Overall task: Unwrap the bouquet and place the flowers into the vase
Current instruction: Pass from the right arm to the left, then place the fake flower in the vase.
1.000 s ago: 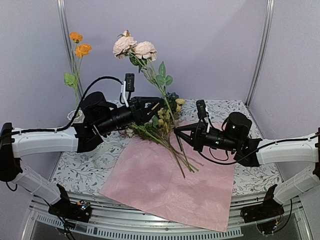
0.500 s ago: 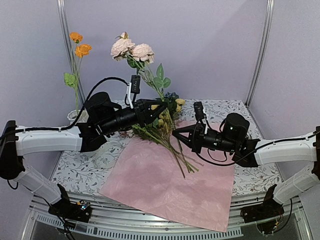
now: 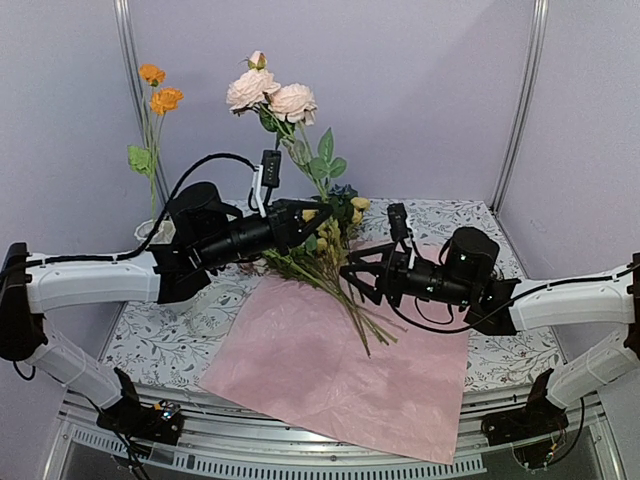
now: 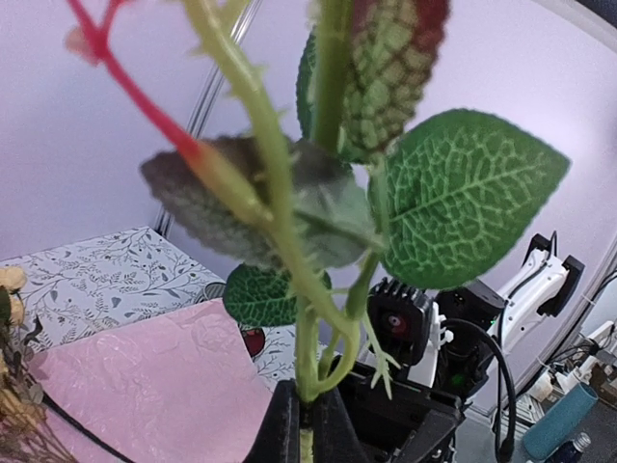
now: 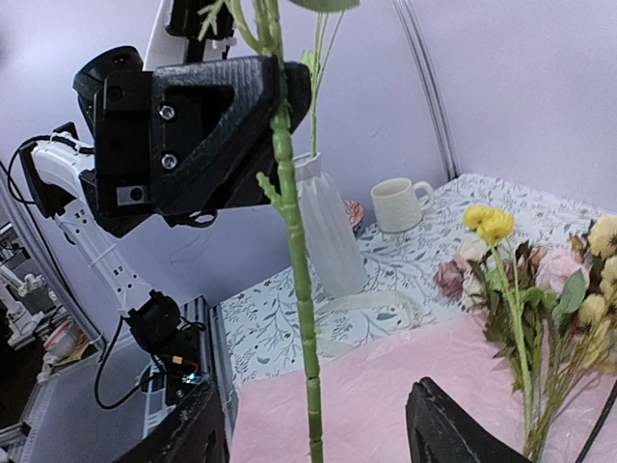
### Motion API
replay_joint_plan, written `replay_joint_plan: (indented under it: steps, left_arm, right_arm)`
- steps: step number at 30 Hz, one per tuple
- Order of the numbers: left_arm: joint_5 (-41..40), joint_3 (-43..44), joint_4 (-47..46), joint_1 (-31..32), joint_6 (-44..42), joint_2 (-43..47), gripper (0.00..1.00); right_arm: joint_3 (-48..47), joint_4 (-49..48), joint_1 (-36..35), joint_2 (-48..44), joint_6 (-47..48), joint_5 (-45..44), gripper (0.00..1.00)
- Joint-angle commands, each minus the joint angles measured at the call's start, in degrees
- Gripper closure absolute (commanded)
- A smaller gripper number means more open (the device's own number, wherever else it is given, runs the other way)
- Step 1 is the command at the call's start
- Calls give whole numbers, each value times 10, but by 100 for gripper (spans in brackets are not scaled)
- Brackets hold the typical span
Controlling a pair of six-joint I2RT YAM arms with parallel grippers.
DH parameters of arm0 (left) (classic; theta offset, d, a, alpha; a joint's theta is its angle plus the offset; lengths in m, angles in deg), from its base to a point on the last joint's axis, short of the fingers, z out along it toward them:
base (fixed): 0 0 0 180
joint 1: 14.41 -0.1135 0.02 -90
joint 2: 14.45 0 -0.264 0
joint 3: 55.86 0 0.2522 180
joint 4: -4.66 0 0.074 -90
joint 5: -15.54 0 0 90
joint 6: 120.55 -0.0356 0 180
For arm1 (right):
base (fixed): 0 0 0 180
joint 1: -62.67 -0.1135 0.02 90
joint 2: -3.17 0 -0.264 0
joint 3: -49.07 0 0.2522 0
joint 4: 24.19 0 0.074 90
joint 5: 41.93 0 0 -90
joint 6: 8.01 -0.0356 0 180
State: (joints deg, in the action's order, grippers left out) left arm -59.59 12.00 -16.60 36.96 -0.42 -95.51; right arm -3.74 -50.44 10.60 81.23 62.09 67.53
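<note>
My left gripper [image 3: 303,214] is shut on the green stem [image 4: 307,381] of a pale pink rose sprig [image 3: 270,94], held upright above the table. My right gripper [image 3: 352,275] stands open. The stem's lower end [image 5: 310,386] hangs between its spread fingers [image 5: 451,430], touching neither. The remaining flowers [image 3: 335,255] lie loose at the far edge of the flattened pink wrapping paper [image 3: 330,370]. The white ridged vase [image 5: 328,231] stands at the back left with orange flowers [image 3: 158,90] in it. In the top view the left arm hides most of the vase.
A cream mug [image 5: 400,203] stands behind the vase. A cream ribbon [image 5: 376,305] lies on the patterned tablecloth [image 3: 160,345] beside the paper. Metal frame posts [image 3: 520,100] rise at the back corners.
My left gripper has shut on the rose stem. My right gripper has opened and let go of it. The rose blooms have shifted slightly.
</note>
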Motion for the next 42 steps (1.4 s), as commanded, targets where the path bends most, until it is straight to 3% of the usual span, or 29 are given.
replay_joint_plan:
  steps: [1, 7, 14, 22, 30, 42]
  left_arm:
    - [-44, -1, 53, 6, -38, 52, 100]
    - [-147, 0, 209, 4, -75, 135, 100]
    - [-243, 22, 354, -11, -108, 224, 100]
    - [-305, 79, 483, -61, -119, 268, 100]
    - [-310, 132, 530, -106, -132, 296, 100]
    - [-433, 213, 603, -120, -182, 322, 100]
  right_arm:
    - [8, 20, -2, -45, 31, -61, 28]
    - [32, 72, -2, -105, 88, -155, 1]
    - [29, 125, -2, -122, 152, -238, 1]
    - [44, 127, 18, -112, 192, -321, 1]
    - [65, 117, 39, -84, 193, -363, 1]
    - [121, 23, 42, -33, 193, -436, 1]
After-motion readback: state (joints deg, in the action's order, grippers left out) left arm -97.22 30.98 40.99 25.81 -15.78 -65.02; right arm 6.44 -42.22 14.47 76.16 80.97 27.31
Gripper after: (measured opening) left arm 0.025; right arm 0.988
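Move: The vase, orange flowers already in it, stands about 32 cm to the left of the left hand, 9 cm farther out and 24 cm lower; the white mug is behind it, some 24 cm ahead and 40 cm left of that hand. The loose flowers on the pink paper lie roughly 20 cm ahead of the right hand, straight out and 24 cm down, or 17 cm ahead and 2 cm right of the left hand, 32 cm down. The peony stem, already pinched by the left hand, slips out from between the right hand's part-open fingers as the left carries it some 25 cm left towards the vase, climbing about 11 cm and swinging roughly 50 degrees counter-clockwise to point mostly forward. The right opens fully, backs off right and slightly up, then goes right, forward and down past its starting height, turning clockwise. ##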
